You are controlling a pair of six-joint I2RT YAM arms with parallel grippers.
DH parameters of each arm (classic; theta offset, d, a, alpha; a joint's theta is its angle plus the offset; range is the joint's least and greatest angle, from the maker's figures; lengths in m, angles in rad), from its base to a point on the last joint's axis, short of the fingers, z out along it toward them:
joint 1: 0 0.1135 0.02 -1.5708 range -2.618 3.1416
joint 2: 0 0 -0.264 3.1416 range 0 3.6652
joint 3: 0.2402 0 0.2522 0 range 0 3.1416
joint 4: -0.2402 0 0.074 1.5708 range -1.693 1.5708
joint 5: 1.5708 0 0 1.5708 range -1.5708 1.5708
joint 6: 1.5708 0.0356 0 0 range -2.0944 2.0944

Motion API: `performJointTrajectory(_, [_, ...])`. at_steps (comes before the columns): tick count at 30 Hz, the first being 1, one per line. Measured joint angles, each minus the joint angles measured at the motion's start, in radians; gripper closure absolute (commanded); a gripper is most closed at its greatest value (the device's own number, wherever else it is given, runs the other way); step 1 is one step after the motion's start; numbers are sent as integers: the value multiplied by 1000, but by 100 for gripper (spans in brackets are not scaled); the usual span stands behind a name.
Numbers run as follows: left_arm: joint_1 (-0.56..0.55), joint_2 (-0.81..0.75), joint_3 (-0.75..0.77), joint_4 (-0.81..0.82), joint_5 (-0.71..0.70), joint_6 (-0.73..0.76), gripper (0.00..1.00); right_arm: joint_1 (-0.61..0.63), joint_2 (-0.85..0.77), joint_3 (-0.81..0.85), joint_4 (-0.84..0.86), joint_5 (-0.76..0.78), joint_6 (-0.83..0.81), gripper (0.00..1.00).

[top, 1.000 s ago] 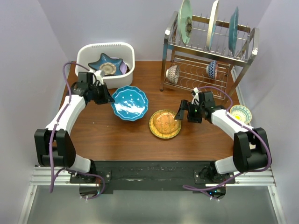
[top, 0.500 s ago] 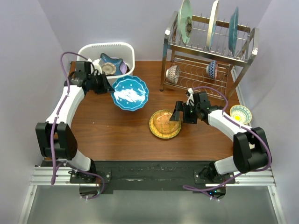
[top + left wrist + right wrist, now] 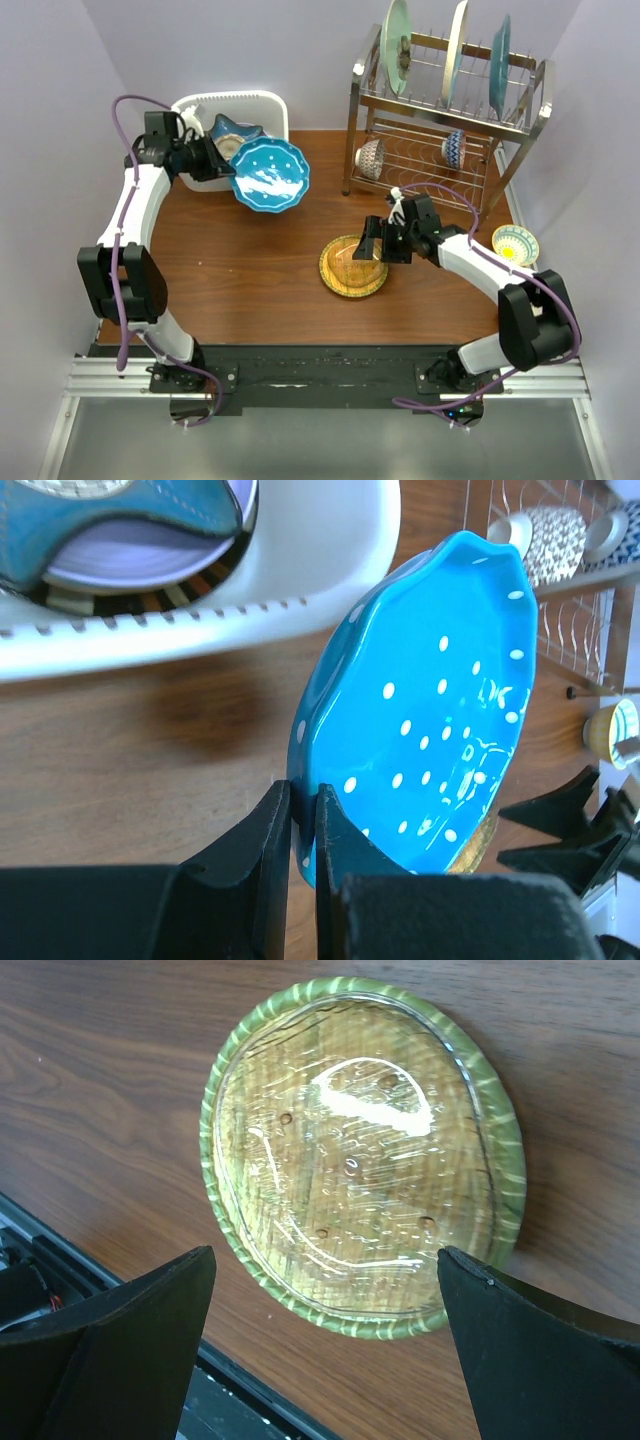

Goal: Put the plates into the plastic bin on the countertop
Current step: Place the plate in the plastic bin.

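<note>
My left gripper (image 3: 222, 165) (image 3: 303, 795) is shut on the rim of the blue dotted plate (image 3: 268, 175) (image 3: 440, 710), holding it tilted in the air at the near right corner of the white plastic bin (image 3: 240, 97) (image 3: 300, 590). Inside the bin lie a blue star-shaped plate (image 3: 232, 135) (image 3: 130, 520) and, under it, a lavender plate (image 3: 130, 565). My right gripper (image 3: 372, 240) (image 3: 325, 1260) is open, its fingers spread to either side above the amber, green-rimmed plate (image 3: 352, 268) (image 3: 360, 1160), which lies flat on the countertop (image 3: 250, 280).
A steel wire rack (image 3: 357, 110) stands at the back right with three upright plates (image 3: 396, 45) on top and two small bowls (image 3: 370, 157) on its lower shelf. Another small patterned bowl (image 3: 515, 243) sits on the wood by my right arm.
My left arm has lifted the blue dotted plate and carried it back and left, up to the bin. My right gripper has slid left over the amber plate, still open.
</note>
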Motion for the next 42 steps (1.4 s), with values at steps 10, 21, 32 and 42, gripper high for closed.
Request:
performJointTrajectory(10, [41,115,203,1,25,-49,100,31,23,4,10,0,15,4])
performJointTrajectory(21, [58,199,307,26,36,-132,100,45,30,4,26,-1,29,4])
performJointTrajectory(32, [65,221,312,140,-7,-240,100,51,35,4,39,-2,33,3])
performJointTrajectory(42, [69,273,321,249,-52,-320,100,52,35,4,45,-2,33,4])
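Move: The left gripper already holds the blue dotted plate by its rim, with the plate out to its right. The plastic bin's middle lies about 14 cm ahead, 6 cm left and 16 cm below; the star-shaped plate in it is about 15 cm ahead, 5 cm left and 18 cm down. The yellow plate sits roughly 19 cm back and 28 cm right, 21 cm lower. From the right gripper, the bin is about 28 cm ahead, 37 cm left and 2 cm down. Keep the pinch on the blue plate's rim and bring the left gripper forward about 12 cm, drifting some 4 cm left and rising about 5 cm, most of that early, to carry the plate over the bin's near wall and above the stack. Swing the wrist counter-clockwise about 15 degrees as you go, lifting the fingertips slightly and letting the hand's left side dip. Don't open yet; ease the open right gripper 2 cm left above the yellow plate. ##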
